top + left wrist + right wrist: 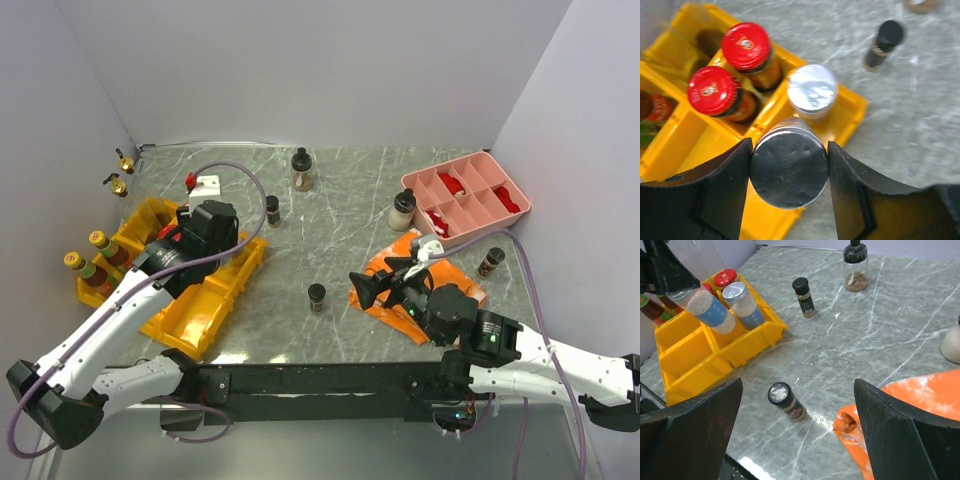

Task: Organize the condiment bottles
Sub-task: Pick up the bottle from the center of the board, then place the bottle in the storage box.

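Observation:
My left gripper (790, 146) is shut on a silver-capped shaker (789, 167) with white grains and a blue label, which leans tilted (707, 311) over the yellow bins (205, 310). A second silver-capped shaker (812, 92) stands in the bin compartment beside it, and two red-capped bottles (746, 45) stand behind. My right gripper (798, 382) hangs open over the table, above an orange cloth. Other condiment bottles stand loose: a black-capped one (272, 210), a black-topped jar (301, 168), a black-lidded jar (402, 210) with white contents and a small one at the right (490, 261).
A pink divided tray (480, 170) with red items sits at the back right. An orange cloth (385, 300) lies under my right arm. Two gold-spout bottles (120, 172) stand by the left wall, and two yellow-capped bottles (90, 255) stand in the left bin.

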You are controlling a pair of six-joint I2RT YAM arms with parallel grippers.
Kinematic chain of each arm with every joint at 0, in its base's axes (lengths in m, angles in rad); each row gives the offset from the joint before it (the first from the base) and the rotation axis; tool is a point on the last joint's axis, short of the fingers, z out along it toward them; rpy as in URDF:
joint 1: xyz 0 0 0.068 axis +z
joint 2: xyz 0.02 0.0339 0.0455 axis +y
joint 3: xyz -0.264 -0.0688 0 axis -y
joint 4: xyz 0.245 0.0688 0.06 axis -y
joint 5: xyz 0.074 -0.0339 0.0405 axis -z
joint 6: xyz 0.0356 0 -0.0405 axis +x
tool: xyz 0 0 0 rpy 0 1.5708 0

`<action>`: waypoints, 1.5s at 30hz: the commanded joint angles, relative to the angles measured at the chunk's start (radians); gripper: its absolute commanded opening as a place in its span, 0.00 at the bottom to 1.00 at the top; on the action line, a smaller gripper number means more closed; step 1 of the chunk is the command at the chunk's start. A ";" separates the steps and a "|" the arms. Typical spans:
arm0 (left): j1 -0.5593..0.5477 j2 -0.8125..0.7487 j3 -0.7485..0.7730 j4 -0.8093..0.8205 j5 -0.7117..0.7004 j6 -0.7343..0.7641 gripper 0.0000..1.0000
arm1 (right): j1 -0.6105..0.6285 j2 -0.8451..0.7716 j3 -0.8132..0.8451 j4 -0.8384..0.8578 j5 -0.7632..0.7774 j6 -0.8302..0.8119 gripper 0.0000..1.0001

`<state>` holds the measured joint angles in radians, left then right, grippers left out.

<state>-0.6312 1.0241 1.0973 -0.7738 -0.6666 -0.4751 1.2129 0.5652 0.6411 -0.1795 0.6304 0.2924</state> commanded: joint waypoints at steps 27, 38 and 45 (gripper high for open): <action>0.131 0.094 -0.175 0.235 -0.074 -0.215 0.31 | -0.004 -0.077 -0.093 0.023 -0.081 0.013 1.00; 0.134 0.146 -0.166 0.189 -0.067 -0.250 0.72 | -0.004 -0.117 -0.089 0.002 -0.087 0.022 1.00; 0.136 0.091 -0.093 0.078 -0.037 -0.235 0.95 | -0.004 -0.133 -0.061 -0.024 -0.095 0.033 1.00</action>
<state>-0.4988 1.1671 0.9081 -0.6189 -0.7006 -0.7013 1.2129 0.4408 0.5468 -0.1963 0.5369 0.3103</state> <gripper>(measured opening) 0.902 0.999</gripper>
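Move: Roughly 3 cm ahead and 3 cm to the left of the left hand, about 15 cm below, is the free spot in the yellow tray for the silver-capped bottle it already holds. The other silver-capped bottle stands some 8 cm ahead and level sideways; the near red-lidded jar is about 6 cm ahead, 11 cm left, the far one 12 cm ahead, 9 cm left. From the right hand the spot lies some 11 cm ahead and 31 cm left, 18 cm lower. Lowering the held silver-capped bottle about 9 cm into the yellow tray, the left arm first eases left and roughly 3 cm forward, then goes mainly down beside the other silver-capped bottle, turning some 15 degrees counter-clockwise. Once down, the fingers open wide and let go of it. The right hand, open and empty, drifts a couple of centimetres down and back. ##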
